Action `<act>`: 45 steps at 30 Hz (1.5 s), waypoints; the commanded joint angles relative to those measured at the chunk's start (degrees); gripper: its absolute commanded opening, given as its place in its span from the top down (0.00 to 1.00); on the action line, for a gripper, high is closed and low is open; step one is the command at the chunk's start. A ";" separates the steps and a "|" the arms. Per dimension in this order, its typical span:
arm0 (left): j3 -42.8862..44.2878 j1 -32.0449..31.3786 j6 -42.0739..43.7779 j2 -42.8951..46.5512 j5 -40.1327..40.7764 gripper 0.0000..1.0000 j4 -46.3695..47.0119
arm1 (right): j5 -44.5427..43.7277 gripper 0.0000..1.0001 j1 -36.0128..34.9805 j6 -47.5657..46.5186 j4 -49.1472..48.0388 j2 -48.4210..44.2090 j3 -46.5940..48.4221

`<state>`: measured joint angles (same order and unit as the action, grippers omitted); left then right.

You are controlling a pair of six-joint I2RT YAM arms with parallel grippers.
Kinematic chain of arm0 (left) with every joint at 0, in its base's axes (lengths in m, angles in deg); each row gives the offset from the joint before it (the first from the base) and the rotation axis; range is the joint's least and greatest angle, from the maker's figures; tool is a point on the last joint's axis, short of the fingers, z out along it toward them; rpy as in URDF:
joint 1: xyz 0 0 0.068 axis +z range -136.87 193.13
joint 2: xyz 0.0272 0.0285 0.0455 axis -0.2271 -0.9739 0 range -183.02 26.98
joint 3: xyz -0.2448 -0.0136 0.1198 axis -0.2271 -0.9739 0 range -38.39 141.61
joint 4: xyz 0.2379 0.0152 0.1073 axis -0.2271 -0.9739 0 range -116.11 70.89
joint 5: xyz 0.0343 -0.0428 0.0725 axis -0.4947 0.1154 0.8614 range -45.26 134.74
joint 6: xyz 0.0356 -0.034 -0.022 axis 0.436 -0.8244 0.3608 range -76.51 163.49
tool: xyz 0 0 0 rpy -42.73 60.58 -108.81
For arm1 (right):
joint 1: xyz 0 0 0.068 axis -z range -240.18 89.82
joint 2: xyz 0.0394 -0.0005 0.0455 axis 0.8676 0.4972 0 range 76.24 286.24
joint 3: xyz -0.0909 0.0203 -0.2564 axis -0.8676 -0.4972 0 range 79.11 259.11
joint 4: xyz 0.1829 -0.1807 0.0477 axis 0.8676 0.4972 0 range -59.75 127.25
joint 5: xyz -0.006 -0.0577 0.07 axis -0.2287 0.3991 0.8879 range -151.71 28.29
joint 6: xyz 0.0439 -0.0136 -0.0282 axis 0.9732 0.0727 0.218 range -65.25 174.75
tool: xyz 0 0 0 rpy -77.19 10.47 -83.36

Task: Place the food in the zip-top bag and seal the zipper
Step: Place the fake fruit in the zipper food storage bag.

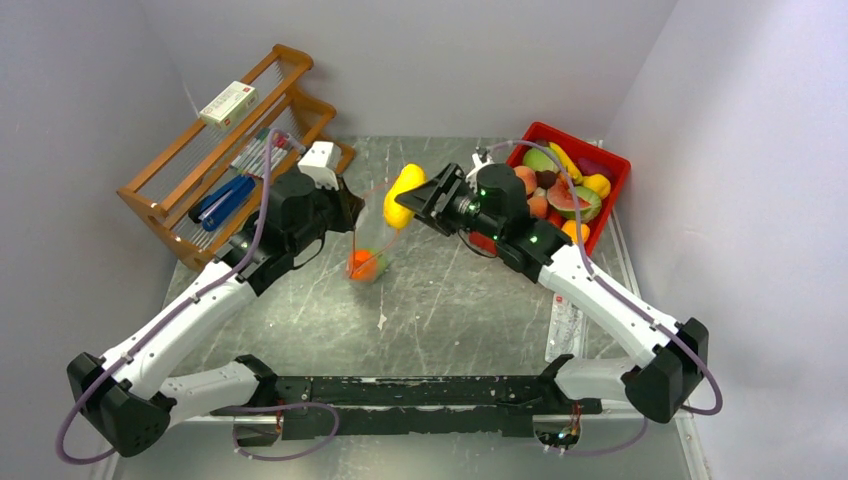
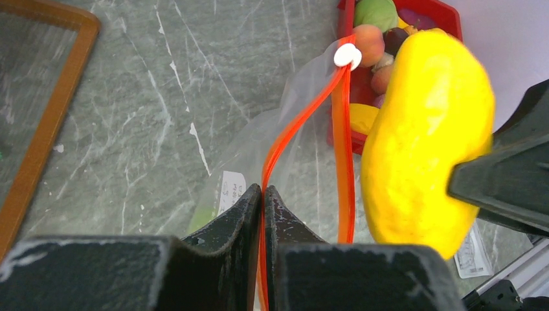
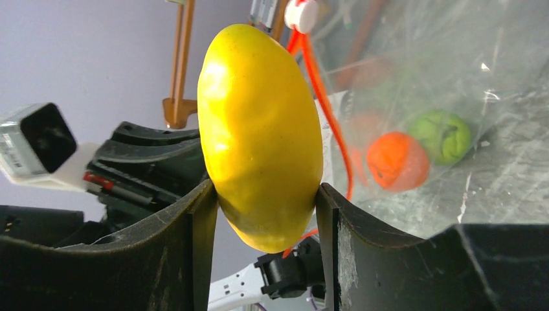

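Note:
The clear zip-top bag (image 1: 374, 238) hangs upright over the table's middle, mouth open. My left gripper (image 1: 350, 216) is shut on one side of its orange-red zipper (image 2: 292, 126), fingertips (image 2: 263, 190) pinching the strip; a white slider (image 2: 347, 56) sits at the far end. Inside the bag lie an orange fruit (image 3: 397, 161) and a green one (image 3: 444, 135). My right gripper (image 3: 265, 189) is shut on a yellow fruit (image 3: 259, 123), holding it (image 1: 403, 194) level with the bag's mouth (image 2: 424, 136), just beside the zipper.
A red bin (image 1: 618, 172) with several more toy foods stands at the back right. A wooden rack (image 1: 160, 195) holding a small box (image 1: 228, 102) and blue tools fills the back left. A ruler-like strip (image 1: 565, 322) lies by the right arm.

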<state>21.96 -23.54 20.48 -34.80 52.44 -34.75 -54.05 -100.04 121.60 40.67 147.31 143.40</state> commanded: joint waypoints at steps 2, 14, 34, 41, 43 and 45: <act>1.43 -0.34 -1.11 0.22 -0.91 0.93 2.61 | -3.43 0.61 -1.52 0.05 0.06 -2.05 2.62; 1.81 -0.34 -2.37 1.20 -2.01 0.93 4.22 | -2.55 0.60 -5.31 1.87 5.76 3.18 5.59; -1.09 -0.34 -0.50 3.27 -2.44 0.93 3.09 | -8.49 0.56 -8.23 2.17 11.19 4.91 4.43; 2.78 -0.23 6.55 -1.04 -12.78 0.56 -1.72 | -11.76 0.56 -8.30 1.94 12.21 5.19 3.16; 4.49 0.11 9.12 -3.01 -16.36 0.50 -3.25 | -12.30 0.56 -8.27 2.27 11.74 4.69 2.34; 5.89 1.02 11.02 -5.03 -18.43 0.51 -4.63 | -13.64 0.56 -8.23 1.56 11.82 4.35 1.93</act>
<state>23.87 -23.49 25.18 -36.77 42.65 -35.54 -64.14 -108.06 123.31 51.99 153.47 146.77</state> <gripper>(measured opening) 0.494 0.525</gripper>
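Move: The yellow fruit already sits in the right fingers; the bag's mouth that it is bound for lies about 5 cm to that hand's left, 3 cm back and 5 cm below. In the bag's bottom, some 25 cm below the same hand, are the orange fruit, about 9 cm left and 4 cm back, and the green one, 6 cm left and 4 cm back. The left hand pinches the rim, with the mouth's middle about 3 cm to its right, 3 cm back and 3 cm below. The yellow fruit, still gripped by the right hand, first rises a little and drifts left and back over the bag's mouth, then goes down about 8 cm to the orange rim, fingers dipping some 15 degrees. The left hand lifts the rim roughly 2.5 cm, sinks again, then opens about halfway, lets go and shifts right towards the fruit, turning slightly clockwise. ##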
